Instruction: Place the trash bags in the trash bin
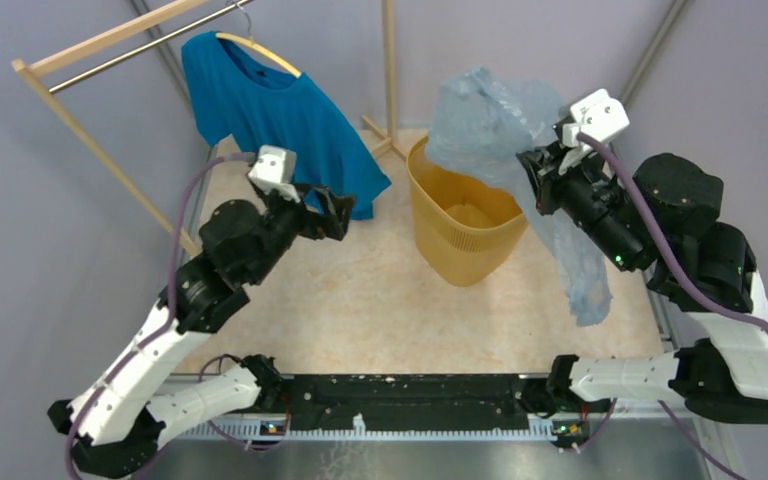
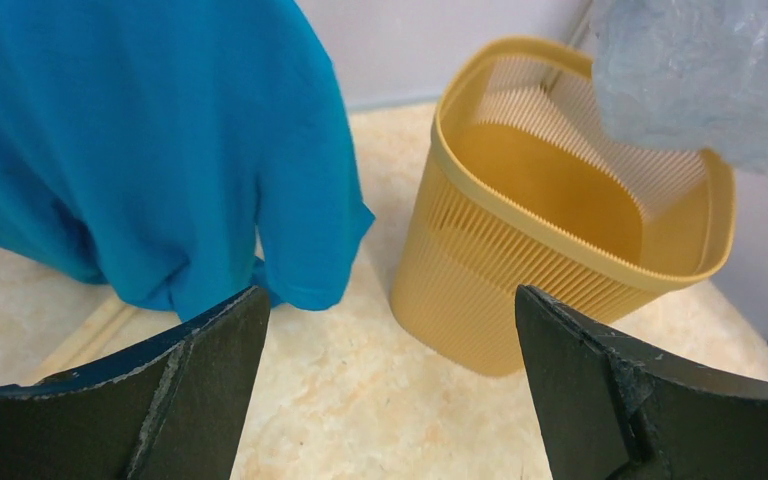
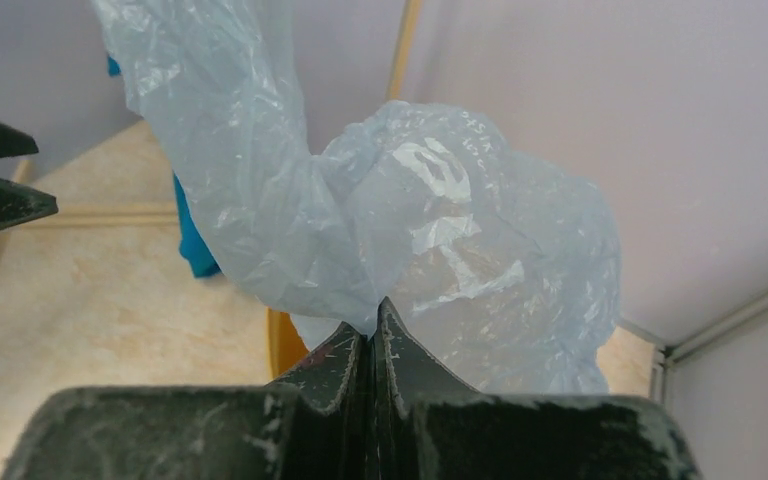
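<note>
The yellow trash bin point(image 1: 460, 235) stands upright on the table, right of centre; its ribbed wall point(image 2: 520, 290) shows right of centre in the left wrist view. My right gripper point(image 1: 532, 172) is shut on the pale blue-grey trash bag point(image 1: 490, 120), pinching the film point(image 3: 360, 230) at the fingertips. Part of the bag bulges above the bin's right rim, and a long tail point(image 1: 580, 265) hangs down past the arm outside the bin. My left gripper point(image 1: 340, 212) is open with nothing in it, left of the bin, its fingers point(image 2: 200, 390) wide apart above the table.
A teal-blue T-shirt point(image 1: 280, 115) hangs from a wooden clothes rack point(image 1: 90, 45) at the back left, close to my left gripper. A grey wall encloses the table, with a metal post point(image 1: 660, 50) at the back right.
</note>
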You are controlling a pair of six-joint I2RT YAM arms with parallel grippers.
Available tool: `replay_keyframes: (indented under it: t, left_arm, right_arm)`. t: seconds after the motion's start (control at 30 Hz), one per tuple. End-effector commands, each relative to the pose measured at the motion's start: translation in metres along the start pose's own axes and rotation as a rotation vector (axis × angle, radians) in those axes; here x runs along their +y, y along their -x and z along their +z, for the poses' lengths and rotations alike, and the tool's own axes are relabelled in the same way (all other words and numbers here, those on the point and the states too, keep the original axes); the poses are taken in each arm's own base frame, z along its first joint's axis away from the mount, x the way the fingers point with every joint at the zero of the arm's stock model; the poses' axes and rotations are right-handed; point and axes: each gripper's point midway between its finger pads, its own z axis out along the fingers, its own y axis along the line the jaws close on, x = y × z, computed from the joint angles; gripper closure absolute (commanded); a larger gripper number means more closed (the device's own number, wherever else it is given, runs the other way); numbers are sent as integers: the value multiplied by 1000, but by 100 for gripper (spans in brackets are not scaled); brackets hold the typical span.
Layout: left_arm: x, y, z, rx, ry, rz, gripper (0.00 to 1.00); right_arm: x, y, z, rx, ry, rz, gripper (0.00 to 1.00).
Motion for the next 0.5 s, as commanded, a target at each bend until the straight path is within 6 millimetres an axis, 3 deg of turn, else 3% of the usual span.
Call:
replay_keyframes:
  t: [0.0, 0.13, 0.2, 0.33, 0.47]
  left_arm:
    - [-28, 7, 26, 13, -95, -1, 1]
    - [-51, -7, 69, 93, -148, 22, 1]
    - [-59, -7, 84, 116, -156, -2, 1]
    - [-90, 6, 93, 95, -303, -4, 1]
    - [-108, 11, 94, 99, -387, -23, 1]
  right_arm:
    - [-7, -22, 9, 61, -66, -130, 100]
    - [15, -22, 36, 3, 42, -46, 100]
    - [12, -28, 54, 14, 94, 83, 100]
    - [1, -49, 81, 113, 147, 312, 100]
    - [-5, -86, 101, 347, 149, 392, 100]
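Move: Ahead of the right hand, which already holds the bunched trash bag, stands the trash bin, its middle about 14 cm farther out, 5 cm left and 38 cm down. The rack foot is some 20 cm beyond the bin and 14 cm to the bin's left. From the open left hand, the bag's loose bulk lies about 24 cm right, 5 cm ahead and 7 cm higher, the bin 22 cm right, 10 cm ahead and 28 cm down, the shirt 18 cm ahead, 8 cm left. Carrying the pinched bag out over the bin, the right hand first sinks a little, then swings forward about 10 cm while coming down 8 cm in all, its closed fingers tipping down nearly 20 degrees. The left hand comes in from the side, fingers still wide open, some 12 cm to the right and 5 cm forward towards the hanging bag, turning clockwise; no touch can be made out. ##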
